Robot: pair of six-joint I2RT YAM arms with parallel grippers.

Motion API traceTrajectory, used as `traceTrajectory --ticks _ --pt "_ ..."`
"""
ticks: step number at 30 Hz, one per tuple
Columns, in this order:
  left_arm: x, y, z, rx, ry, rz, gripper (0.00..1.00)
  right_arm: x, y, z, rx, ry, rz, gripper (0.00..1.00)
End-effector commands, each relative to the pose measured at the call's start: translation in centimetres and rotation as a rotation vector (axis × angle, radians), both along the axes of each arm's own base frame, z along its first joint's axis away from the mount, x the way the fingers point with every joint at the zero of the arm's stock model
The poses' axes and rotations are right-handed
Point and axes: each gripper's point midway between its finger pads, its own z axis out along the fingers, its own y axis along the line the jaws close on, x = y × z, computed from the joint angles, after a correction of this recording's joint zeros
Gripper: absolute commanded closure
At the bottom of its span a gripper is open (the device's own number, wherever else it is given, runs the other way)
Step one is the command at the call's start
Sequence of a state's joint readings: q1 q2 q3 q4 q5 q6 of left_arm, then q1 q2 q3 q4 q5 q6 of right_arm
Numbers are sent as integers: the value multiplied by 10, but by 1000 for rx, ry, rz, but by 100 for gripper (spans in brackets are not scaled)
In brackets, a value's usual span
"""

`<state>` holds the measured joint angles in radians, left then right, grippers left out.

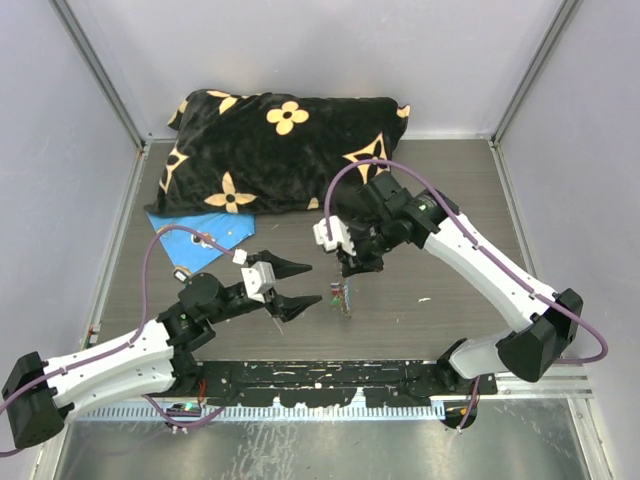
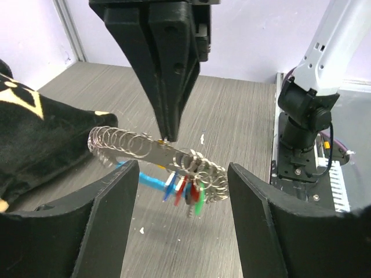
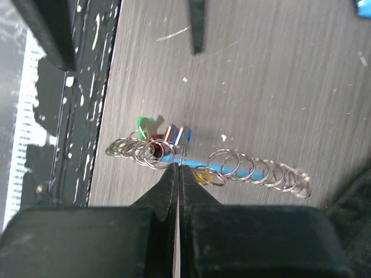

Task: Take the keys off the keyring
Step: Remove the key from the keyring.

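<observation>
The keyring (image 2: 142, 147) is a chain of small grey metal rings with a light-blue curved section (image 2: 152, 180). It hangs above the table from my right gripper (image 3: 177, 165), which is shut on its flat metal middle. The tiny keys (image 2: 185, 190), with blue, red and green heads, dangle from the rings; they also show in the right wrist view (image 3: 168, 134) and the top view (image 1: 342, 297). My left gripper (image 2: 179, 191) is open. Its fingers (image 2: 110, 197) point toward the keys without touching them. In the top view it (image 1: 297, 287) sits just left of the bunch.
A black cushion with tan flower prints (image 1: 275, 150) lies at the back of the table. A blue flat sheet (image 1: 195, 236) lies in front of it on the left. A black perforated rail (image 1: 330, 380) runs along the near edge.
</observation>
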<state>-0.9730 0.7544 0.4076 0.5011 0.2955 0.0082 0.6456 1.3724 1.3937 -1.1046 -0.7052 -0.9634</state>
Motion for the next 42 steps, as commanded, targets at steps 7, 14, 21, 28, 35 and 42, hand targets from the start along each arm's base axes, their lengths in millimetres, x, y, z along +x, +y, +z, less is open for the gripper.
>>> traceTrajectory --ticks 7,14,21,28,35,42 --pt "13 -20 12 -12 -171 -12 38 -13 -13 9 -194 -70 38 99" --pt "8 -42 13 -48 -105 -80 54 -16 -7 11 -166 -58 52 99" --pt "7 -55 11 -76 -69 -103 66 -17 -5 10 -160 -52 51 99" --pt "8 -59 7 -67 -61 -101 67 -19 -3 12 -148 -43 58 99" --pt "10 -64 0 -50 -46 -108 70 -21 -1 13 -137 -31 68 99" --pt "11 -67 -4 -40 -39 -111 76 -21 -1 13 -135 -30 71 99"
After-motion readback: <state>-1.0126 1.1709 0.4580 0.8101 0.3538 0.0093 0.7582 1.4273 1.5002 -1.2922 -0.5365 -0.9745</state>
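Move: The part of the keyring pinched in my right fingertips is what my open left hand goes for: about 6 cm to its right, 3 cm ahead and 3 cm lower. The yellow key sits just under that pinch, roughly 2 cm lower still. The red, blue and green keys hang about 3 cm nearer my base than the pinch and some 3 cm below it. My right hand already has the keyring at its fingertips. I dip my left hand about 4 cm, then sweep it some 6 cm to my right, up to the keyring beside my right fingertips, narrowing its fingers to less than half their gap around the small rings there, not shut. Meanwhile my right hand keeps its pinch, draws the keyring back 2 cm and tips its fingers a little further down, then stays nearly still. ##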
